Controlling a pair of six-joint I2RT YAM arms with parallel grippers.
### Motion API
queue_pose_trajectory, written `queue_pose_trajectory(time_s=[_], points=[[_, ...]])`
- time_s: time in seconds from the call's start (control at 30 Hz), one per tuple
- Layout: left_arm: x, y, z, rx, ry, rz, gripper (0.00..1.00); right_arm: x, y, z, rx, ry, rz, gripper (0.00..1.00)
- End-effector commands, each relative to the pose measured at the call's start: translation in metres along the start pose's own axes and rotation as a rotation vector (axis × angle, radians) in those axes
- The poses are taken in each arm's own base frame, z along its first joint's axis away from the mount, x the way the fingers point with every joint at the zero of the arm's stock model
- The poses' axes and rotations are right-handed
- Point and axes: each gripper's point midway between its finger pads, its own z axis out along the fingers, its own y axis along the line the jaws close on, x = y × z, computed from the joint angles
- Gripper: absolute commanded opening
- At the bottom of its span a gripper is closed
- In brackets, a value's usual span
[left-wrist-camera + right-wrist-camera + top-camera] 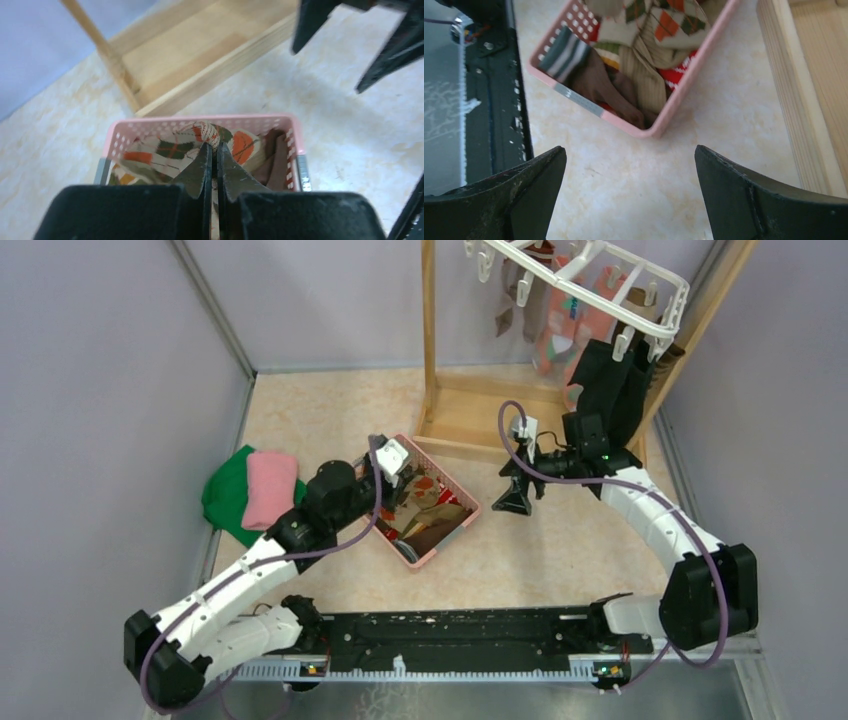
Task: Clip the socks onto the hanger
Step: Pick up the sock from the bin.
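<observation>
Several socks lie in a pink basket (pixel 470 510) at mid-table. My left gripper (pixel 214 145) is above it and is shut on the brown-orange argyle sock (pixel 170 150), with a pinch of its fabric bunched at the fingertips. In the top view the left gripper (pixel 408 483) is over the basket's far end. My right gripper (pixel 630 150) hangs open over bare table just right of the basket (pixel 674 110), holding nothing. A brown sock (pixel 599 80) and a striped one (pixel 566 52) fill the basket's near end. The white hanger (pixel 620 280) hangs at top right, with socks (pixel 555 330) clipped under it.
The wooden stand's base (pixel 470 420) sits just beyond the basket. Folded green and pink cloths (pixel 250 490) lie at the left, near the wall. A black rail (pixel 450 635) runs along the near edge between the arm bases.
</observation>
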Motion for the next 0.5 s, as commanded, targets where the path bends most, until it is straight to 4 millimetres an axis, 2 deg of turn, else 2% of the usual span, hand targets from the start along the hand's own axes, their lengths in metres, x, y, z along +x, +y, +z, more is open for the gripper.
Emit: queue_pose_trajectory(time_s=[0.0,0.27,0.33,0.47], points=[[-0.076,-0.026,-0.019,0.149,-0.42,0.043,0.0,-0.057,0.028,0.005,-0.178,-0.137,-0.128,0.98],[-0.1,-0.052,-0.021,0.351,-0.476,-0.083,0.0,-0.098,0.037,0.012,-0.219,-0.172,-0.219,0.98],[-0.102,-0.052,-0.022,0.386,-0.486,-0.138,0.0,-0.097,0.039,0.01,-0.229,-0.176,-0.239,0.98],[-0.111,-0.054,-0.029,0.482,-0.532,-0.219,0.0,-0.079,0.049,0.012,-0.27,-0.176,-0.232,0.98]])
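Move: The left gripper already holds the argyle sock by its fingertips. The right gripper, open to receive it, lies about 19 cm to the left hand's right, 1 cm nearer the base and 7 cm lower. The pink bin is some 18 cm below the left hand and 2 cm back. From the right hand, the sock's middle is about 19 cm left and roughly level in depth and height; the wooden tray lies 20 cm ahead, 6 cm right and 12 cm down. Raise the left gripper about 6 cm while carrying the sock rightward towards the open right gripper and drawing slightly back; keep the pinch shut and swing the fingertips up and clockwise, some 30 degrees in all. Meanwhile bring the right gripper up about 7 cm and left about 5 cm to meet the sock, turning slightly counter-clockwise, its fingers staying wide open. ##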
